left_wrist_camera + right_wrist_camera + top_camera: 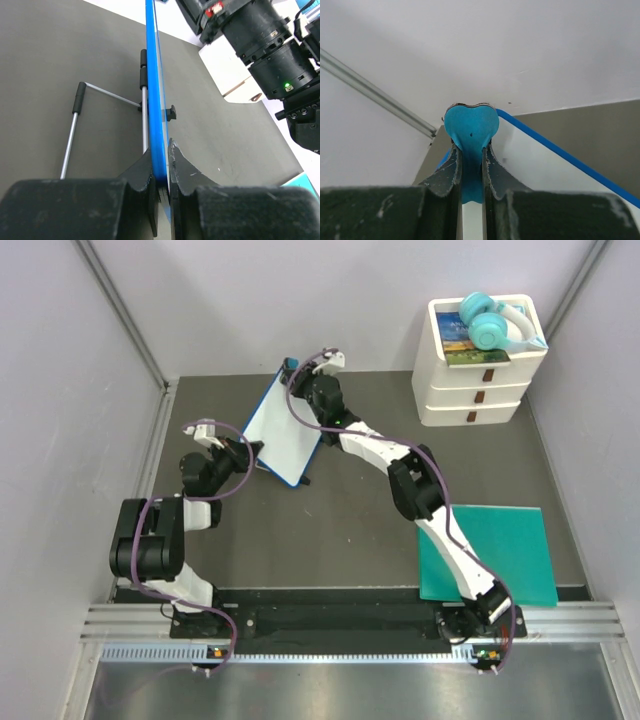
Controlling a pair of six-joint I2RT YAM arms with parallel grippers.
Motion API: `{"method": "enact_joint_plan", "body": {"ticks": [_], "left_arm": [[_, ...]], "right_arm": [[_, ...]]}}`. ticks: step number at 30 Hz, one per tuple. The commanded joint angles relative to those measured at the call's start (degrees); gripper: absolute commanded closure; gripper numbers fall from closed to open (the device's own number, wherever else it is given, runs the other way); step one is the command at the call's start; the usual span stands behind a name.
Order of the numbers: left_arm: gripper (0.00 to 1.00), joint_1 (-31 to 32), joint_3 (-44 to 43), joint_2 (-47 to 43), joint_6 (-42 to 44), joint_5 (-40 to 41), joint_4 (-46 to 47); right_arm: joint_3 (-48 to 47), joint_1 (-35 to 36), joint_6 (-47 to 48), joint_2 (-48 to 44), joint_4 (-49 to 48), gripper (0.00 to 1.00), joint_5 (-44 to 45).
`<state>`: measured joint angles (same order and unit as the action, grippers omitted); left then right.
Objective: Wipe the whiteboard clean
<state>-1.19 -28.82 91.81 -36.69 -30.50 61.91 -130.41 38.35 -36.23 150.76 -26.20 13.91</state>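
Observation:
The whiteboard (284, 422), white with a thin blue rim, stands tilted on its wire stand at the back left of the table. My left gripper (252, 452) is shut on its blue near edge (155, 100), seen edge-on in the left wrist view. My right gripper (297, 373) is shut on a small blue eraser (471, 131) and holds it at the board's far top corner, over the white face (540, 165). I see no marks on the visible white surface.
A stack of white drawers (478, 375) with turquoise headphones (492, 322) on top stands at the back right. A teal-green mat (510, 550) lies flat at the front right. The stand's wire legs (75, 130) rest behind the board. Grey walls enclose the table.

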Motion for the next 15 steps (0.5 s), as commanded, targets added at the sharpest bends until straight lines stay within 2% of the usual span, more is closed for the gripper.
{"method": "enact_joint_plan", "body": {"ticks": [1, 5, 11, 15], "left_arm": [[1.0, 4.53, 2.89, 1.35, 11.81, -12.92, -10.85], [1.0, 4.53, 3.15, 0.74, 11.72, -13.18, -10.67], [1.0, 4.71, 3.07, -1.02, 12.34, -12.74, -12.78], [1.0, 4.88, 2.89, -1.63, 12.87, -12.39, -13.83]], "right_arm": [[7.26, -1.17, -2.97, -1.96, 7.47, 1.0, -2.65], [14.9, -1.96, -3.94, -6.34, 7.03, 1.0, -4.51], [12.37, -3.28, -5.96, -6.44, 14.94, 1.0, -13.55], [16.94, -3.81, -6.05, -9.33, 12.14, 1.0, -17.42]]}}
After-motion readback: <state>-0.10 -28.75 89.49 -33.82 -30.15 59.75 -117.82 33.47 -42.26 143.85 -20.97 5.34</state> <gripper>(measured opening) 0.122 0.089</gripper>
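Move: The right hand holds the eraser at the whiteboard's far upper corner; the bare upper face it is taken to lies about 4 cm to its right and 4 cm lower, neither ahead nor back. The board's middle is some 11 cm back, level sideways and 8 cm down. From the left hand, pinching the board's left edge, that upper face is roughly 16 cm ahead, 11 cm right and at about the same height. Rightward and down in equal parts, about 4 cm each, the right hand draws the eraser from the far corner down the slope of the white face, then stops there while the wrist goes on tipping the fingers down, about 10 degrees in all, with the eraser against the board. The right fingers keep their grip; the left hand keeps the board's edge pinched, all but still. ##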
